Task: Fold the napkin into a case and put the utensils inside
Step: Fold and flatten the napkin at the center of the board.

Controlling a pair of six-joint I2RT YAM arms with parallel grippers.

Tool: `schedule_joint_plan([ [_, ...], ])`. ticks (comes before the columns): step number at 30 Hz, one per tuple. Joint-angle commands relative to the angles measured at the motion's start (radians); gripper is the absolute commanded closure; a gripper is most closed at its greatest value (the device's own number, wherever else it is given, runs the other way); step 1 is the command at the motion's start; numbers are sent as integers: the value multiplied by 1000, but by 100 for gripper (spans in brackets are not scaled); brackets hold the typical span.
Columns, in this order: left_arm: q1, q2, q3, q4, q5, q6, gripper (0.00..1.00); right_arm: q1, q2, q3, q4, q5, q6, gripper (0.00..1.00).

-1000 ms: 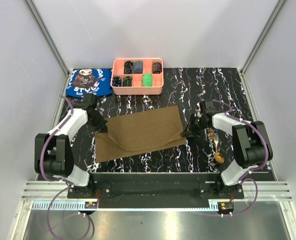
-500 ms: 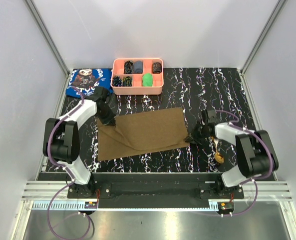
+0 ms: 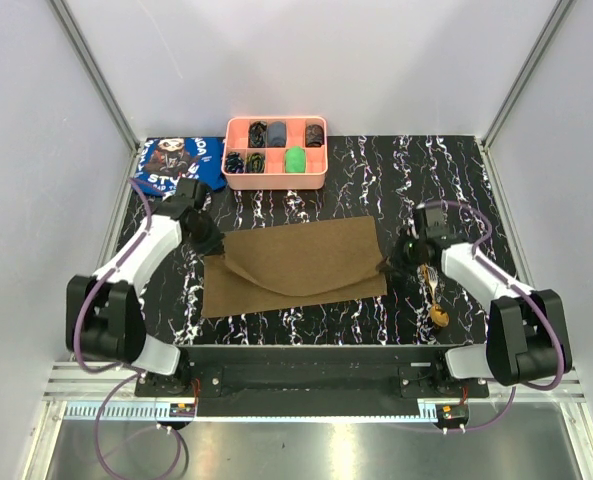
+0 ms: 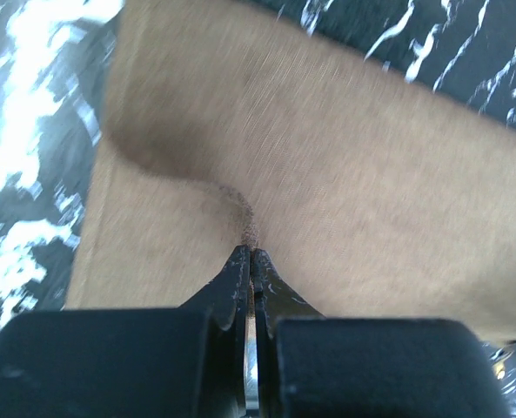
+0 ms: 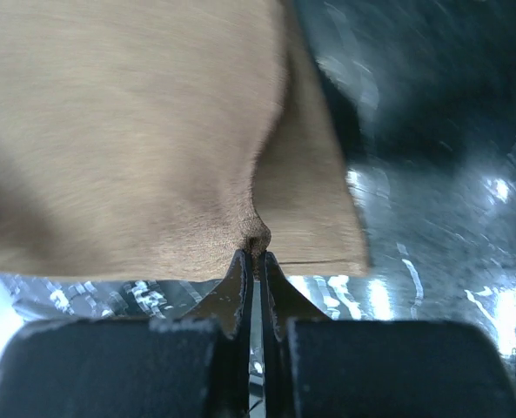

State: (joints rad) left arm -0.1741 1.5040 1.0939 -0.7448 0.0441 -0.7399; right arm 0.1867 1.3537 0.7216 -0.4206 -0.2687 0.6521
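The olive-brown napkin [image 3: 296, 265] lies spread on the black marbled table between the arms. My left gripper [image 3: 213, 250] is shut on a pinch of cloth at the left end of the folded-over layer's near edge, which is raised in a fold. In the left wrist view the left gripper [image 4: 251, 252] bites a small pucker of the napkin [image 4: 353, 200]. My right gripper [image 3: 388, 262] is shut on the napkin's right edge. The right wrist view shows the right gripper [image 5: 258, 254] nipping a bump of the napkin [image 5: 136, 131]. The gold utensils [image 3: 436, 298] lie on the table just right of the right gripper, partly under that arm.
A pink compartment tray [image 3: 276, 183] with small dark and green items stands at the back centre. A blue printed cloth [image 3: 176, 165] lies at the back left. White walls close in on both sides of the table.
Both grippers have carried the pinched napkin to the right and turned it more square to the table. The left gripper swung toward the back, then came nearer again.
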Motion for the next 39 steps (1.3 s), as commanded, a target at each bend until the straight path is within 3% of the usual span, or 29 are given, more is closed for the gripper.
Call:
schedule_joint_plan([
  [1, 1, -125, -84, -37, -41, 7, 100, -4, 10, 131, -87, -76, -129, 100],
  [10, 7, -284, -183, -106, -95, -21, 100, -1, 32, 108, -106, -124, -132, 100],
  [34, 65, -402, -321, -171, -118, -3, 100, -1, -36, 87, -176, -110, -146, 100],
  [39, 65, -458, -391, -173, -107, -93, 100, -1, -16, 85, -176, -107, -147, 100],
])
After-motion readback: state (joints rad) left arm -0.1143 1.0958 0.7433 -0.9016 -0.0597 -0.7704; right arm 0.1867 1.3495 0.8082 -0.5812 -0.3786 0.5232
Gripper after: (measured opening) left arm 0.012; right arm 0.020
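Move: The folded napkin lies between the hands, its upper layer's near edge sagging from the shut fingers. Its middle is about 18 cm right of and 3 cm back from the left hand, 8 cm lower; its lower layer's near left corner is some 15 cm back and 4 cm left. From the right hand, the napkin's middle is 22 cm left, level fore and aft, 4 cm below; the fork and spoon lie about 12 cm right and 6 cm back. The napkin's upper-layer near edge stays pinched at both ends while the left hand draws its end back about 11 cm, with some 5 cm to the left and a slight sinking, towards the lower layer's near left corner. The right hand keeps its pinch, lifts about 3 cm with a little forward travel, then eases back and partly down, turning slightly counter-clockwise, and holds nearly still. ##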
